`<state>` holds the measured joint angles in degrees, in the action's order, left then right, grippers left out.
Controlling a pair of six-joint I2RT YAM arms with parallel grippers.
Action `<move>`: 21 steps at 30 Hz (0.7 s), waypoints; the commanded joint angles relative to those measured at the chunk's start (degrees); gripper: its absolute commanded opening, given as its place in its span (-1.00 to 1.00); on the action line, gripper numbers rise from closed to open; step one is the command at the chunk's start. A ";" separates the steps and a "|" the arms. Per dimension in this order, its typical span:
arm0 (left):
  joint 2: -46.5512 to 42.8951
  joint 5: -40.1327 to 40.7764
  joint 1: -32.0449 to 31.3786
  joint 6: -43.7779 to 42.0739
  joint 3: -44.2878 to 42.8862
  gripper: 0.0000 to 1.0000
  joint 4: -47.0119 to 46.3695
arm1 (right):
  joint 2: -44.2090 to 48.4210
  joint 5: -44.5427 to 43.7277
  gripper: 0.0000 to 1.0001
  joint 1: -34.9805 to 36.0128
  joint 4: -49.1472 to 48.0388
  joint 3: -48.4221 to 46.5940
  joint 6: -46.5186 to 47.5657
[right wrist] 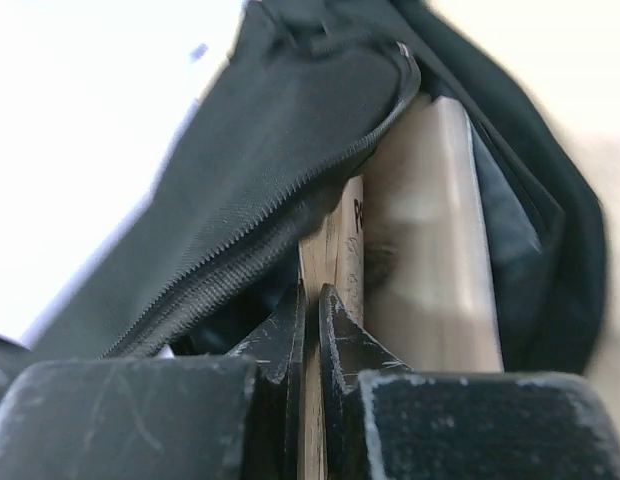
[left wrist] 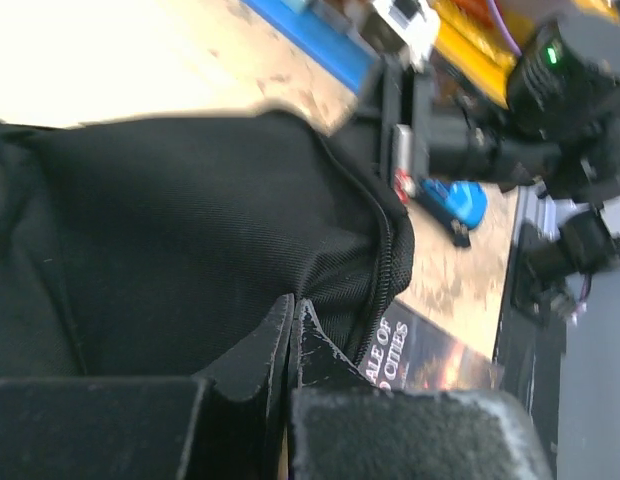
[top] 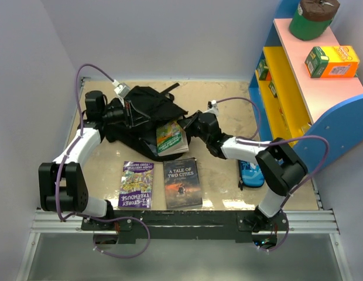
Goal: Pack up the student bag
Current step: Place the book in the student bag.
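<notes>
The student bag [top: 147, 105], black and soft, lies at the back middle of the table with its opening toward the front. My left gripper [top: 127, 112] is shut on the bag's fabric near the zipper; in the left wrist view the bag [left wrist: 190, 220] fills the frame beyond the closed gripper [left wrist: 293, 305]. My right gripper [top: 191, 130] is shut on a green-covered book [top: 171, 139] that sits partly inside the bag's mouth. In the right wrist view the gripper [right wrist: 312, 295] pinches the book [right wrist: 420, 230] at its edge, under the bag's zippered flap [right wrist: 270, 130].
A purple book [top: 136, 184] and the dark "A Tale of Two Cities" book [top: 182, 182] lie flat near the front. A blue pencil case [top: 250, 174] lies at the right by the right arm. A coloured shelf [top: 298, 76] with boxes stands along the right side.
</notes>
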<state>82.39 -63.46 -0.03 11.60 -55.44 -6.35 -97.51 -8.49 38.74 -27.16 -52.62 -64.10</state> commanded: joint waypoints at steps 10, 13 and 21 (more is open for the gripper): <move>5.41 -12.91 -0.76 -35.92 -10.73 -1.00 36.64 | -14.45 -9.52 -1.00 4.75 -14.00 -18.21 -4.38; 6.99 -13.00 -0.76 -43.58 -12.94 -1.00 43.60 | -15.77 -10.50 -1.00 5.91 -2.06 -22.60 1.59; 8.40 -13.79 -0.58 -47.02 -14.96 -1.00 45.99 | -14.02 -16.55 0.57 5.91 21.15 -22.79 15.48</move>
<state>91.05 -70.59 -0.12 -31.20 -67.22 37.12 -113.38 -19.88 44.80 -19.16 -73.73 -56.45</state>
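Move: My right hand still pinches the green treehouse book, already partly in the bag; the bag mouth is about 9 cm left, 5 cm back and 7 cm below this hand. A Tale of Two Cities lies some 23 cm straight back and 14 cm down. My left hand still holds up the bag's flap, with the mouth roughly 6 cm right, 7 cm back and 14 cm down. The purple treehouse book is about 25 cm back, 4 cm left and 22 cm down from my left hand. With my right hand I push the green treehouse book left and forward into the bag, about 8 cm left and 5 cm forward, then open my fingers wide to let go, rolling and easing back slightly right and down. Meanwhile my left hand, keeping its grip on the flap, sinks and draws back some 5 cm, turning about 15 degrees clockwise. ##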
